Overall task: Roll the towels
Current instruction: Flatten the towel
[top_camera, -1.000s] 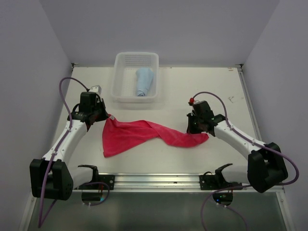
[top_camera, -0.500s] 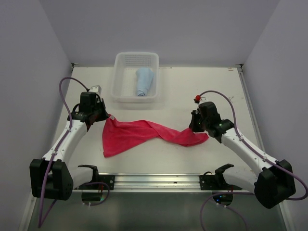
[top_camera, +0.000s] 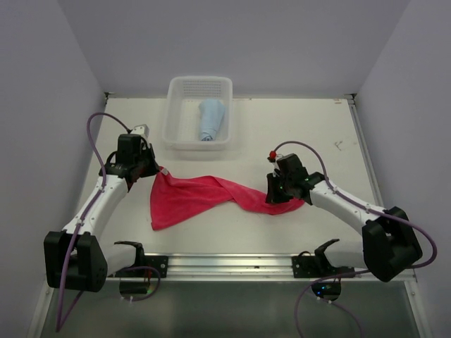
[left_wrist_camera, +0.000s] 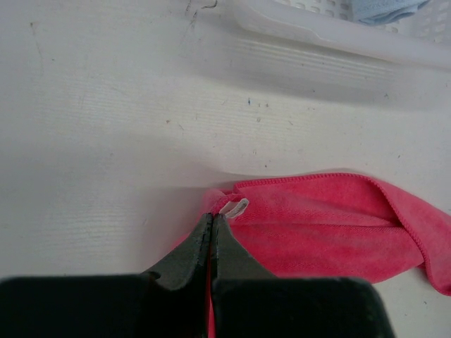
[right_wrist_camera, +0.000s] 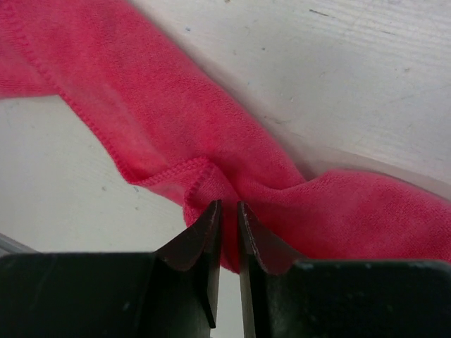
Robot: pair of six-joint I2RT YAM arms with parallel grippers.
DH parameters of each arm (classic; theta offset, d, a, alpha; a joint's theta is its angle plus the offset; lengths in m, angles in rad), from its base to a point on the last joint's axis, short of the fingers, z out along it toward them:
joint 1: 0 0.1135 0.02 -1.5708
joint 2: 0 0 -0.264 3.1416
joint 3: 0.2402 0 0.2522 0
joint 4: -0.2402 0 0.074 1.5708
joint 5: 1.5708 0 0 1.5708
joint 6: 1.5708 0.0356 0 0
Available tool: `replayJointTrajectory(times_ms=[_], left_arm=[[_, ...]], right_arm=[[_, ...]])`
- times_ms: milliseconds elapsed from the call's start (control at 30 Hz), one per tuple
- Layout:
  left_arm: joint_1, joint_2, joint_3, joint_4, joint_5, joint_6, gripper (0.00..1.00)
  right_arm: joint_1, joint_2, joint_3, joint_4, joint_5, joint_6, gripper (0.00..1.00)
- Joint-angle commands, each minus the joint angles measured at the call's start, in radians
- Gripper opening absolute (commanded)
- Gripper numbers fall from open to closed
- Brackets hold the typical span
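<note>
The pink-red towel (top_camera: 197, 197) lies stretched and twisted across the table between both arms. My left gripper (top_camera: 156, 171) is shut on its far-left corner, beside a white tag (left_wrist_camera: 238, 208); the left wrist view shows the jaws pressed together on the pink towel (left_wrist_camera: 324, 225). My right gripper (top_camera: 273, 197) is at the towel's right end. Its jaws (right_wrist_camera: 229, 204) stand a narrow slit apart, with a bunched fold of the pink towel (right_wrist_camera: 211, 127) at the tips. The light blue towel (top_camera: 211, 120) lies rolled in the basket.
The white mesh basket (top_camera: 199, 83) stands at the back centre, its near rim (left_wrist_camera: 317, 35) just beyond my left gripper. Grey walls close in the table on the left, right and back. A metal rail (top_camera: 225, 264) runs along the near edge.
My right gripper has shifted left along the towel's right end, and its jaws have parted slightly. The left arm and the towel's left corner have stayed still.
</note>
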Motion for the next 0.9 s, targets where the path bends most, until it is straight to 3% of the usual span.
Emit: replayJointTrajectory(times_ms=[0,67,167,867], left_arm=[[0.009,0.003,-0.006,0.043,0.023,0.022,0.00],[0.009,0.005,-0.006,0.043,0.024,0.022,0.00],[0.010,0.008,-0.006,0.045,0.026,0.024,0.00],[0.009,0.010,-0.006,0.045,0.035,0.024,0.00]], right_arm=[[-0.002,0.044,0.024,-0.018,0.044,0.005,0.19],[-0.001,0.062,0.028,-0.001,0.040,0.006,0.29],[-0.001,0.089,0.048,0.014,0.030,0.012,0.36],[-0.019,0.052,0.079,0.016,-0.030,0.063,0.39]])
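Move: The turned-over fold of the red towel is right between my right fingertips, about 2 cm below the hand point. The towel's right end lies some 10 cm to the right, level with it; the basket's middle is about 21 cm left and 26 cm ahead, with the blue rolled towel some 18 cm left and 24 cm ahead. From my left hand, which holds a towel corner up, that fold lies about 33 cm right, 10 cm back and 9 cm lower. My right hand dips about 2.5 cm onto the fold while its fingers, already parting, open to well over a third of their range and give up their grip on the cloth. Then I ease up nearly 2 cm and forward about 1.5 cm, with the open tips either side of the fold. My left hand keeps its corner pinched, practically still. ##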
